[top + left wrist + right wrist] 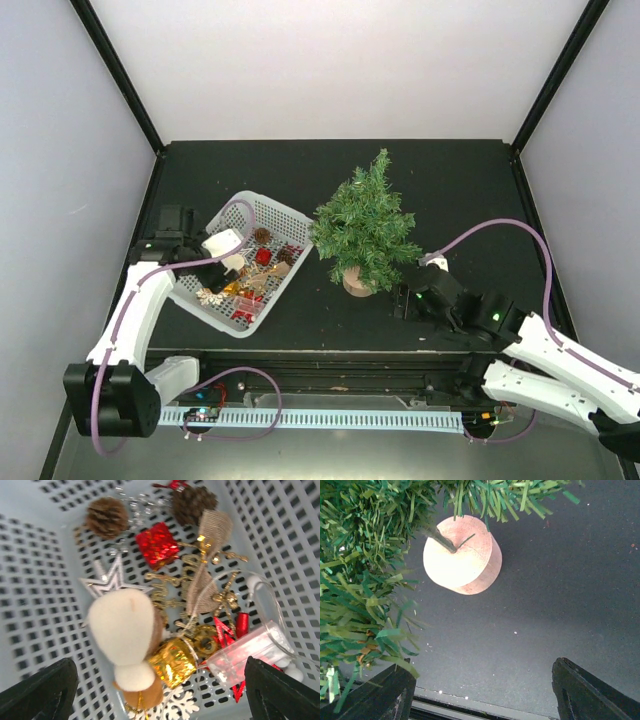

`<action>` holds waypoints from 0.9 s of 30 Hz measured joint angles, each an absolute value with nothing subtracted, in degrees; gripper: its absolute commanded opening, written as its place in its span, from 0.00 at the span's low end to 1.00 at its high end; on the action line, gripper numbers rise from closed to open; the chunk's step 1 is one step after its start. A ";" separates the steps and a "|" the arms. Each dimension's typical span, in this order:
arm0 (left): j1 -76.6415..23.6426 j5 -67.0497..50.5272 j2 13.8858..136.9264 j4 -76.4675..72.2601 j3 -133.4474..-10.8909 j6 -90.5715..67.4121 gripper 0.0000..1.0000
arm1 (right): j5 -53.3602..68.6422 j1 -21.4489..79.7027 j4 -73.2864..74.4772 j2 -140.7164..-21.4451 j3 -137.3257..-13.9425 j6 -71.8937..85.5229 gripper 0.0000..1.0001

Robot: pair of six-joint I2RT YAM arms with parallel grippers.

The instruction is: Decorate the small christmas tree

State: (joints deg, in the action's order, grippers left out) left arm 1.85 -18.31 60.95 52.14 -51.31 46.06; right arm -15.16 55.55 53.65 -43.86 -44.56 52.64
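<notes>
The small christmas tree (365,225) stands upright mid-table on its round wooden base (357,283). In the right wrist view its green branches (360,555) and base (462,555) fill the top left. My right gripper (405,300) is well above the table just right of the base. It (480,680) is open, with only bare table between the fingers. My left gripper (218,272) reaches into the white basket (272,205). It (157,680) is open above a gold gift box (175,662) and a white and brown plush ornament (122,630), holding nothing.
The basket also holds a red gift box (157,544), two pine cones (106,516), a silver star (112,577), a burlap bow (207,555), a clear plastic piece (250,650) and a white snowflake (182,705). The table's near edge (470,700) lies just under my right gripper.
</notes>
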 measured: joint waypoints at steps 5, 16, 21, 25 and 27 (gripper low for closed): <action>-4.03 -16.40 65.23 50.76 -50.09 47.94 0.83 | -16.62 55.55 53.67 -42.89 -44.58 53.06 0.75; -8.62 -18.70 78.39 46.59 -50.09 52.49 0.71 | -16.53 55.55 52.47 -42.61 -44.10 53.95 0.75; -8.78 -20.45 80.51 46.30 -50.09 54.30 0.66 | -16.53 55.55 52.25 -42.17 -44.10 54.13 0.75; -8.86 -21.56 82.89 46.46 -50.11 55.57 0.59 | -16.51 55.55 51.86 -42.06 -43.40 54.19 0.75; -9.06 -22.31 84.12 46.72 -50.11 55.99 0.55 | -16.49 55.55 51.81 -42.09 -43.00 54.26 0.75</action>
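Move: The gold bell among the ornaments in the basket is about 6 cm to the left hand's right, level with it fore and aft, and some 11 cm below. The gold gift lies about 3 cm left of that bell, the burlap bow roughly 4 cm right of it and 3 cm farther out, and the clear box about 3 cm nearer the base and 1 cm right. From the right hand the bell is some 31 cm left, 1 cm ahead and 12 cm lower. No touch can be made out yet: the left hand sinks about 9 cm into the basket while swinging some 6 cm right, over the ornaments towards the gold bell and the near end of the burlap bow. The wrist turns about 20 degrees clockwise and tips the fingers steeper, as they close from nearly wide open to a little over half. ##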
